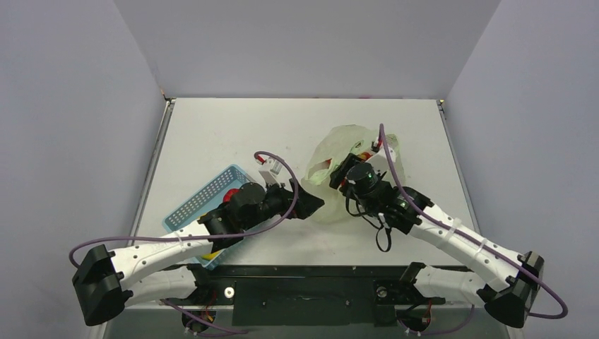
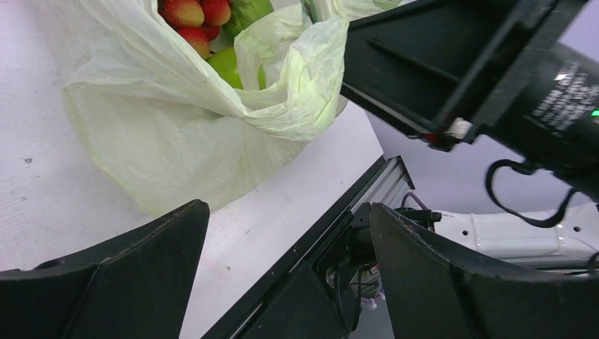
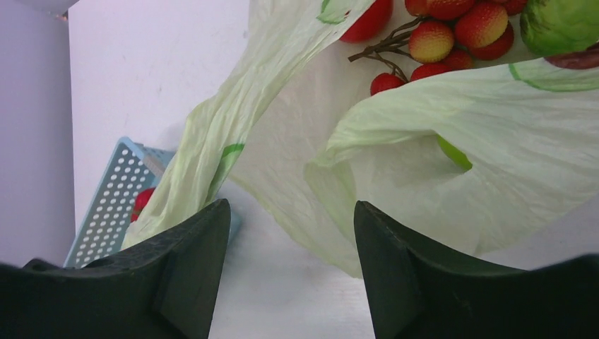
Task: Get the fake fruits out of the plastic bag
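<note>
The pale yellow-green plastic bag (image 1: 339, 152) lies on the table, its mouth gaping, and holds the fake fruits. The right wrist view shows the bag (image 3: 424, 169), a red-pink berry cluster (image 3: 452, 39), a red apple (image 3: 367, 21), a darker green round fruit (image 3: 561, 25) and a sliver of a light green one (image 3: 452, 152). The left wrist view shows the bag (image 2: 176, 120), the berries (image 2: 194, 18) and the light green fruit (image 2: 229, 63). My left gripper (image 2: 289, 233) is open and empty beside the bag's near left side (image 1: 316, 205). My right gripper (image 3: 291, 233) is open and empty just short of the bag's mouth (image 1: 340, 175).
A blue lattice basket (image 1: 201, 198) stands left of the bag, partly under my left arm, with a glossy red tomato (image 1: 229, 196) in it. The basket also shows in the right wrist view (image 3: 113, 205). The table's front rail (image 2: 339, 212) is close to the left gripper.
</note>
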`<state>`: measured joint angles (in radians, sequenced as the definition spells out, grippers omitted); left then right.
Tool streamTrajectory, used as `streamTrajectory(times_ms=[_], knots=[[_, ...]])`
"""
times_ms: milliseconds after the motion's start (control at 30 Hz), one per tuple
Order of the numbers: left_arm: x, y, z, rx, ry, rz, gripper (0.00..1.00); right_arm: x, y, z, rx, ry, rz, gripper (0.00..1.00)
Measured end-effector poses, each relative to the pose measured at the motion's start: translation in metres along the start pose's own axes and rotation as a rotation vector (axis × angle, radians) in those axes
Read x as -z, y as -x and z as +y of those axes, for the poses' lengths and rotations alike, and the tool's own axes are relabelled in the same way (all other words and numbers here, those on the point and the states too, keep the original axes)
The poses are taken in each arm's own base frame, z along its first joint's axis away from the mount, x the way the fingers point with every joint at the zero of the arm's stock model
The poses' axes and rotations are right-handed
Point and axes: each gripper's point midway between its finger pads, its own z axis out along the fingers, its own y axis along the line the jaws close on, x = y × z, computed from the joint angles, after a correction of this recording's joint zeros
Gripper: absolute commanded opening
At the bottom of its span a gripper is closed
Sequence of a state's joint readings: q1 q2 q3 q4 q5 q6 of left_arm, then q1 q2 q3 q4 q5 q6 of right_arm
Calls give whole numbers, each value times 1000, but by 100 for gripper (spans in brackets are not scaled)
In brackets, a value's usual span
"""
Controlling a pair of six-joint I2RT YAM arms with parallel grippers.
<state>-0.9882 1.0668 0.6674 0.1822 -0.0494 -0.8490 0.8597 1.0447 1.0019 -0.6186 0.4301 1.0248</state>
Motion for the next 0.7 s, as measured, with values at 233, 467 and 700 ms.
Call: streamTrajectory(times_ms=[233,467,700], knots=[[11,12,-7,7,-33,-20,83,-31,-15,-22,13,-97,-60,54],[0,8,10,27,2,10,82,-56,-23,-17,122,-98,-79,25],[-17,2,36,73,53,49,82,-69,-34,-14,241,-91,-69,0]])
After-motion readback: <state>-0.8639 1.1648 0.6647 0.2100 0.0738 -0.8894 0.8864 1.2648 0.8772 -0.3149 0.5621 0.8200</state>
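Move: From the right hand the near rim of the plastic bag's mouth hangs some 4 cm ahead, 1 cm left and 8 cm below. The red fruit bunch inside lies about 14 cm ahead, 9 cm right and 14 cm below, with the yellow-green fruit roughly 6 cm nearer the base than the bunch, level with it sideways and at a like depth. That same rim is around 7 cm ahead, 6 cm right and 8 cm below the left hand. The right hand sinks about 7 cm and reaches some 4 cm forward, drifting slightly left, into the near side of the bag's mouth, rolling its left side down about 15 degrees as its fingers close late and pinch the rim. The left hand, empty and wide open, first lifts a little, then goes down and forward about 3 cm towards the same rim, tipping slightly down; whether it touches the plastic can't be seen. ##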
